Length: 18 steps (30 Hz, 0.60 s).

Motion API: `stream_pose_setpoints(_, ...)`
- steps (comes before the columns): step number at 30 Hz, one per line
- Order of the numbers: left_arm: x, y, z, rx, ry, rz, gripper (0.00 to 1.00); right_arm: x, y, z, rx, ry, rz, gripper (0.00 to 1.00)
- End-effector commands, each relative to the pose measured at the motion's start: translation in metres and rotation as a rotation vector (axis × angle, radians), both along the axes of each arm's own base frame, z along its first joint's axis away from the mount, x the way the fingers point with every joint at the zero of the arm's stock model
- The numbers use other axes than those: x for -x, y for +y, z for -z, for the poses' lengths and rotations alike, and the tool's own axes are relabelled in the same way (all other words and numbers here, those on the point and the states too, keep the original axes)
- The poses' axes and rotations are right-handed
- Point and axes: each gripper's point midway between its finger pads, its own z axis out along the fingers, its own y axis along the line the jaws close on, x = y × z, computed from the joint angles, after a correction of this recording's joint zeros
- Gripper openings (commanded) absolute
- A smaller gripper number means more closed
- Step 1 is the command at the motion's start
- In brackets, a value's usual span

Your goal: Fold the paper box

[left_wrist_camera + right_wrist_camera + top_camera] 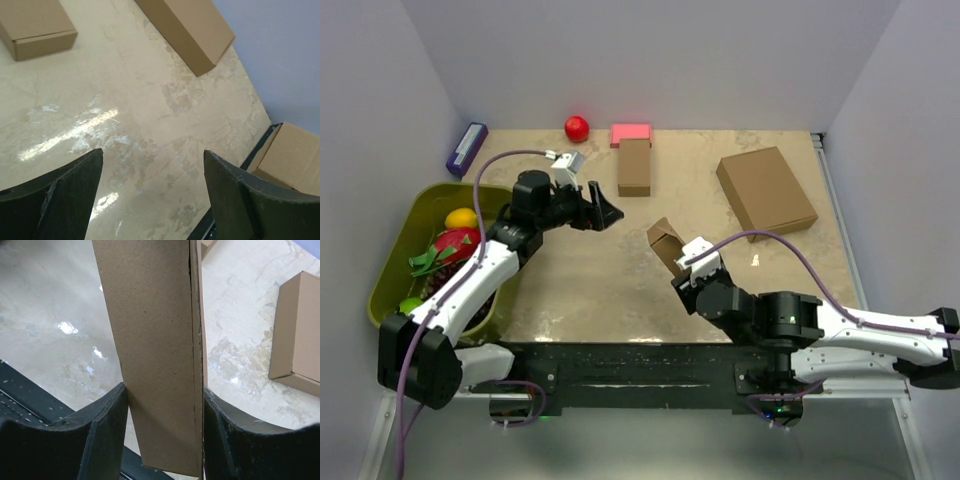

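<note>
The paper box (665, 240) is a small brown cardboard piece held upright well above the table, near its middle. My right gripper (680, 262) is shut on it. In the right wrist view both fingers (107, 420) press the sides of the paper box (155, 340), whose lower edge hangs below the fingertips of the right gripper (165, 387). My left gripper (608, 213) stands open to the left of it, apart from it, with nothing between its fingers. The left wrist view shows the left gripper (152, 152) wide open over bare table, with the paper box (295, 155) at the right edge.
A narrow brown box (634, 167) lies at the back centre and a larger brown box (767, 190) at the back right. A pink block (631, 132), a red ball (577, 127) and a purple item (466, 148) sit along the back. A green bin (420, 205) of fruit stands left.
</note>
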Motion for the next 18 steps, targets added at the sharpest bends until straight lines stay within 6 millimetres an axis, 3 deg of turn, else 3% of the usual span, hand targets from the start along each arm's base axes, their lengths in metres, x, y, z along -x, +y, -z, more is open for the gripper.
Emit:
stream_pose_setpoints(1,-0.008,0.033,-0.019,-0.103,-0.161,-0.147,0.87,-0.011,0.013,-0.006,-0.018,0.053,-0.056,0.46)
stream_pose_setpoints(5,0.001,0.054,-0.050,-0.106,-0.317,-0.226,0.88,-0.014,0.030,0.019,0.027,0.181,-0.163,0.46)
stream_pose_setpoints(8,0.016,0.045,-0.055,-0.089,-0.409,-0.136,0.89,-0.024,0.043,0.032,0.017,0.249,-0.226,0.47)
stream_pose_setpoints(13,0.043,0.016,-0.035,-0.063,-0.411,0.120,0.89,-0.031,0.071,0.049,0.000,0.375,-0.381,0.47)
stream_pose_setpoints(18,0.056,0.001,-0.025,-0.031,-0.379,0.264,0.89,-0.040,0.083,0.059,-0.025,0.451,-0.532,0.48)
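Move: The paper box is already in the right fingers, its middle some 7 cm ahead of that hand, 4 cm to its left and 3 cm lower; the large carton lies about 27 cm ahead of the right hand and 20 cm to its right. The empty left hand has the box about 9 cm back, 13 cm to its right and slightly below, with the small carton roughly 16 cm ahead of that hand and 5 cm to its right. The paper box, still pinched by its side wall, is carried down about 9 cm, left and a little forward by the right hand, which tips downward some 25 degrees and turns counter-clockwise. The left hand, fingers staying wide open, first swings up, left and back, then sinks and comes right again, ending about 4 cm back near the box's flap. ##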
